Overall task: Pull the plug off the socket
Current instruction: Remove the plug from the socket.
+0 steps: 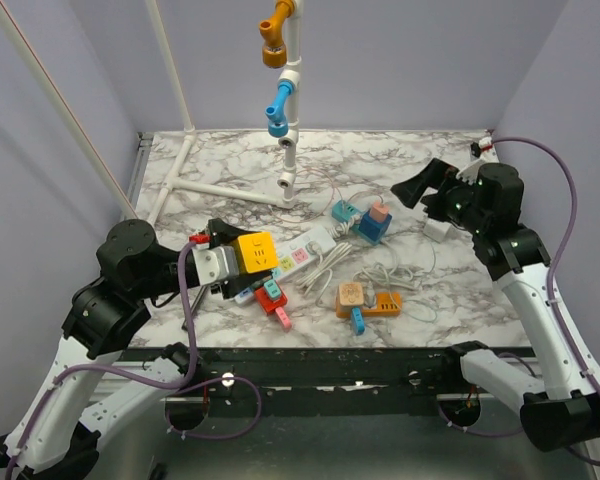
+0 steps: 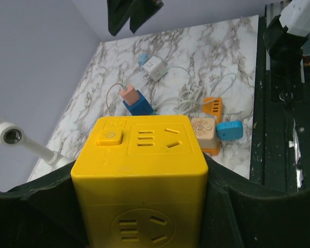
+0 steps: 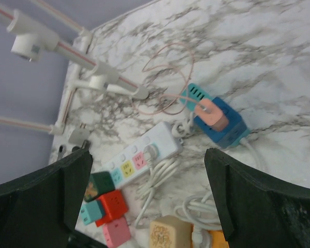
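Note:
The socket (image 3: 163,142) is a long white power strip with pastel outlets, lying left of the table's middle (image 1: 318,240). A white plug (image 3: 152,150) with a white cord sits in the outlet beside its pink one. My left gripper (image 1: 242,255) (image 2: 139,201) hangs over the strip's left end. It is shut on a yellow outlet cube (image 1: 256,251) (image 2: 142,150), with a black finger pressed to each side. My right gripper (image 1: 425,185) (image 3: 150,206) is raised at the right, well away from the strip. Its jaws stand wide open with nothing between them.
A blue cube with a pink plug (image 1: 373,225) and a teal charger (image 1: 343,211) lie behind the strip. Beige (image 1: 351,294) and orange (image 1: 385,303) adapters and red, pink and teal cubes (image 1: 272,297) lie in front. A white pipe frame (image 1: 290,120) stands behind.

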Tool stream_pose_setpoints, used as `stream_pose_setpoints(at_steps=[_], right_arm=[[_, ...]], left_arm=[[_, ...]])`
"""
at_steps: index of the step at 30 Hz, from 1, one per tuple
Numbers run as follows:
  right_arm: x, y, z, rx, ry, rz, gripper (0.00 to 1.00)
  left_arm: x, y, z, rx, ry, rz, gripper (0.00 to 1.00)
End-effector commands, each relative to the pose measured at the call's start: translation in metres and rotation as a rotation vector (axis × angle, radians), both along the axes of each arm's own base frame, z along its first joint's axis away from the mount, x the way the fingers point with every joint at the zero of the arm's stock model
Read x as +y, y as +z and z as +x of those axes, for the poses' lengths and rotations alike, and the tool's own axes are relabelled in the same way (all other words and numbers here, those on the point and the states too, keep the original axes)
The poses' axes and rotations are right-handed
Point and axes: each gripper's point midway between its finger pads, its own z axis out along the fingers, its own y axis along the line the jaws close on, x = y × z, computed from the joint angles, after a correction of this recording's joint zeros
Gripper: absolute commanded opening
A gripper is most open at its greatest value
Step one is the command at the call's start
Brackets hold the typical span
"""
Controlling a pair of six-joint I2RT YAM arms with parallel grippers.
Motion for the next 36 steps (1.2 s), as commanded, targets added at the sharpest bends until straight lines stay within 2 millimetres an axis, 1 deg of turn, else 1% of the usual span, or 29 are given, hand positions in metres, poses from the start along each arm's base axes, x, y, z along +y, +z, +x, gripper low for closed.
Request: stream_pose_setpoints(at_steps=[1, 3, 5, 6, 7, 8, 9, 13, 15, 17, 19, 21, 23, 26, 28, 31, 34, 36], right_arm=[[0.054, 0.007, -0.027, -0.055, 0.295, 0.074, 1.00], [0.071, 0.012, -0.035, -0.118, 0.359, 0.034, 1.00], [0.091, 0.011, -0.045, -0.174, 0.452, 0.004, 1.00], [0.102, 0.009, -0.052, -0.203, 0.525, 0.007, 1.00], [0.113, 0.012, -0.059, -0.252, 0.594, 0.030, 1.00], [0.122, 0.011, -0.069, -0.291, 0.657, 0.050, 1.00], [0.130, 0.024, -0.080, -0.401, 0.718, 0.075, 1.00], [0.140, 0.043, -0.118, -0.654, 0.867, 0.113, 1.00], [0.146, 0.052, -0.130, -0.715, 0.942, 0.111, 1.00], [0.156, 0.062, -0.136, -0.749, 0.995, 0.109, 1.00], [0.169, 0.075, -0.144, -0.790, 1.042, 0.127, 1.00], [0.184, 0.090, -0.151, -0.829, 1.079, 0.159, 1.00], [0.201, 0.101, -0.159, -0.863, 1.112, 0.177, 1.00], [0.227, 0.114, -0.175, -0.907, 1.162, 0.204, 1.00], [0.239, 0.119, -0.183, -0.934, 1.180, 0.212, 1.00], [0.249, 0.127, -0.190, -0.967, 1.188, 0.231, 1.00], [0.253, 0.138, -0.199, -0.998, 1.187, 0.266, 1.00], [0.258, 0.142, -0.203, -0.997, 1.192, 0.288, 1.00]], left_arm=[[-0.008, 0.058, -0.013, -0.079, -0.068, -0.180, 0.00], [-0.009, 0.067, -0.010, -0.032, -0.042, -0.230, 0.00], [-0.011, 0.075, -0.009, 0.012, -0.042, -0.266, 0.00], [-0.012, 0.079, -0.011, 0.034, -0.052, -0.287, 0.00], [-0.013, 0.082, -0.013, 0.057, -0.065, -0.302, 0.00], [-0.014, 0.086, -0.015, 0.081, -0.079, -0.321, 0.00], [-0.015, 0.089, -0.017, 0.100, -0.092, -0.335, 0.00], [-0.014, 0.105, -0.024, 0.220, -0.147, -0.410, 0.00], [-0.014, 0.111, -0.027, 0.302, -0.196, -0.431, 0.00], [-0.014, 0.113, -0.027, 0.381, -0.239, -0.435, 0.00], [-0.017, 0.112, -0.026, 0.419, -0.278, -0.422, 0.00], [-0.019, 0.110, -0.025, 0.428, -0.296, -0.417, 0.00], [-0.020, 0.109, -0.023, 0.436, -0.306, -0.418, 0.00], [-0.021, 0.109, -0.021, 0.438, -0.315, -0.421, 0.00], [-0.020, 0.111, -0.024, 0.430, -0.326, -0.423, 0.00], [-0.018, 0.113, -0.030, 0.425, -0.345, -0.420, 0.00], [-0.017, 0.116, -0.035, 0.420, -0.359, -0.418, 0.00], [-0.017, 0.116, -0.037, 0.414, -0.362, -0.418, 0.00]])
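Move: The left hand already holds the yellow socket cube; the pink plug cube hangs on its underside, about 6 cm below that hand, 1 cm back and 2 cm left. For the wide-open right hand, the pink cube lies some 36 cm left, 17 cm back and about level. The blue plug is roughly 10 cm ahead, 8 cm left and 26 cm below the right hand; the white power strip is 32 cm left, 1 cm back and 26 cm below. Keeping its grip on the yellow cube, the left hand lifts it about 10 cm, mostly early on, while its wrist rolls and tips to expose the pink cube. The empty right hand sweeps left and back, later also rising, roughly 35 cm in all; it swings counter-clockwise until its wide-open fingers point at the pink cube, stopping short without touching. ##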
